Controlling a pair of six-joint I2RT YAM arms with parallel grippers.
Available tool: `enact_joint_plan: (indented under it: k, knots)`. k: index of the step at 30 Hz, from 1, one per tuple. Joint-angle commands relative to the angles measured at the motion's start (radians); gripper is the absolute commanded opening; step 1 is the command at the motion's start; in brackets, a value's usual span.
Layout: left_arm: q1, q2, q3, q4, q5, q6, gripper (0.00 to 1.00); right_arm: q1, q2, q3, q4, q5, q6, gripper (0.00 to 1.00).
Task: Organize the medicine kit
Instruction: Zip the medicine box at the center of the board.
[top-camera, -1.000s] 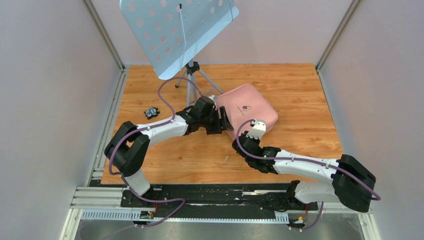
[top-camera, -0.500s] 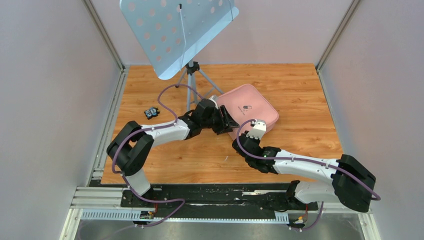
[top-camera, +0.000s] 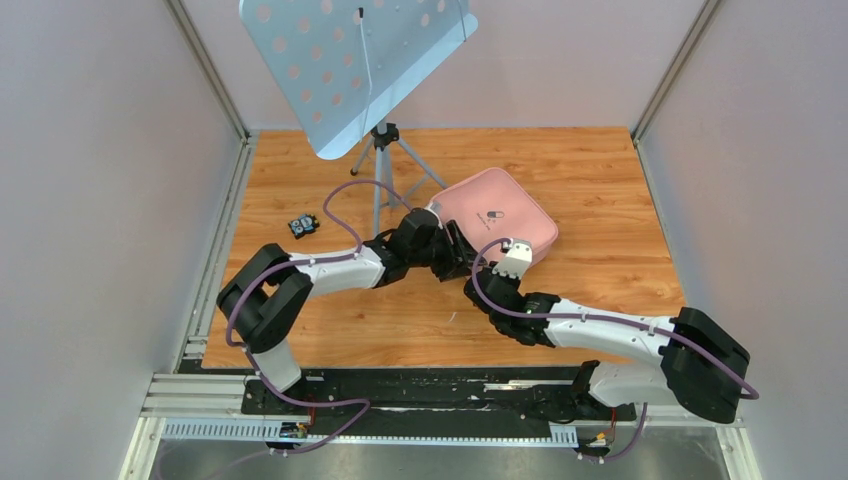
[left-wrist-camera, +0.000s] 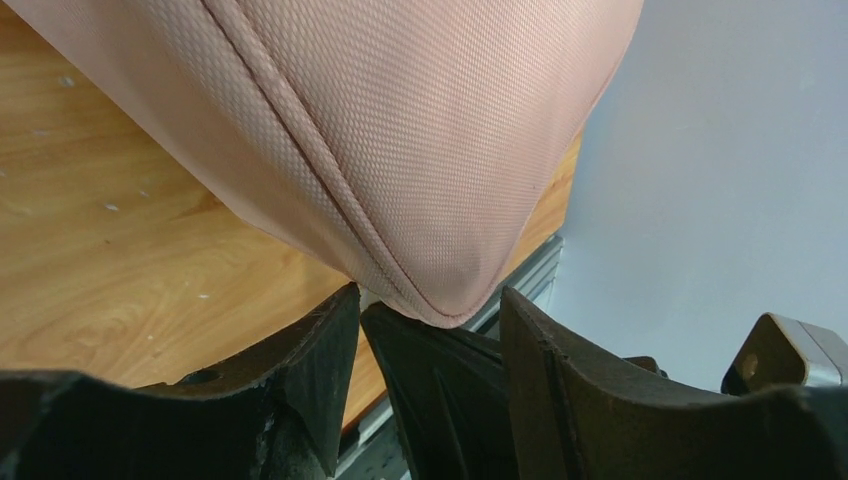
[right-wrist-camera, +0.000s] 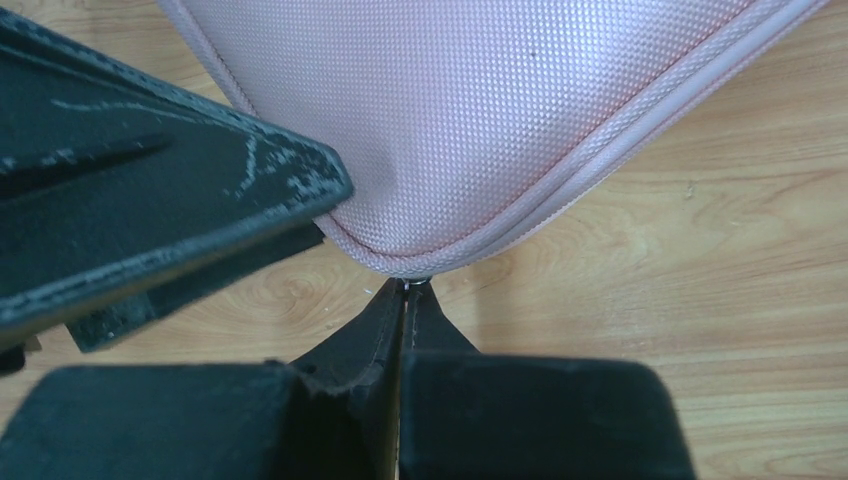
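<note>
The pink medicine kit (top-camera: 497, 215) lies closed on the wooden table, its dark pill logo facing up. My left gripper (top-camera: 462, 262) sits at the kit's near-left corner. In the left wrist view that rounded corner (left-wrist-camera: 440, 300) sits between my two fingers, touching both tips, and the left gripper (left-wrist-camera: 428, 300) is still closing on the kit (left-wrist-camera: 400, 130). My right gripper (top-camera: 517, 247) meets the same near corner from the front. In the right wrist view it (right-wrist-camera: 407, 290) is shut on a small metal zipper pull (right-wrist-camera: 410, 283) at the kit's (right-wrist-camera: 480, 110) seam.
A blue perforated music stand (top-camera: 360, 70) on a tripod (top-camera: 385, 160) rises behind the left arm. A small black object (top-camera: 303, 225) lies on the table at the left. Grey walls close both sides, and a metal rail (top-camera: 400, 400) runs along the near edge.
My left gripper has moved right to the kit's near corner and its jaws have narrowed around it. The right arm and the kit have stayed put.
</note>
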Motion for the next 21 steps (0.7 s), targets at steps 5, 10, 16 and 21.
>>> enact_joint_plan:
  k: [5,10,16,21]
  knots:
    - [-0.021,0.001,0.011,0.033,-0.012,-0.056,0.54,-0.002,-0.009,0.011,0.044,0.018,-0.006,0.0]
    - [-0.021,0.037,0.01,0.043,-0.017,-0.069,0.36,-0.002,-0.021,0.002,0.043,0.02,0.0,0.0]
    - [-0.021,0.023,-0.014,0.033,-0.043,-0.075,0.04,-0.004,-0.065,-0.041,0.031,0.041,0.026,0.0]
    - [-0.018,0.005,-0.018,0.008,-0.06,-0.069,0.0,-0.004,-0.096,-0.052,-0.009,0.063,0.043,0.0]
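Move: The near corner of the medicine box lies between the left hand's open fingers, about 1 cm back, 1 cm right and 1 cm down. The zip pull is about 3 cm back and 2 cm right of that hand; the box's middle is some 9 cm ahead, 3 cm right, and the tripod's near foot about 20 cm left, level with it. From the right hand, already holding the pull, the corner lies some 2 cm ahead, 1 cm left. Left fingers ease about 1 cm back-right and down, pinching the box corner; right, keeping the pull, draws 1 cm right. ##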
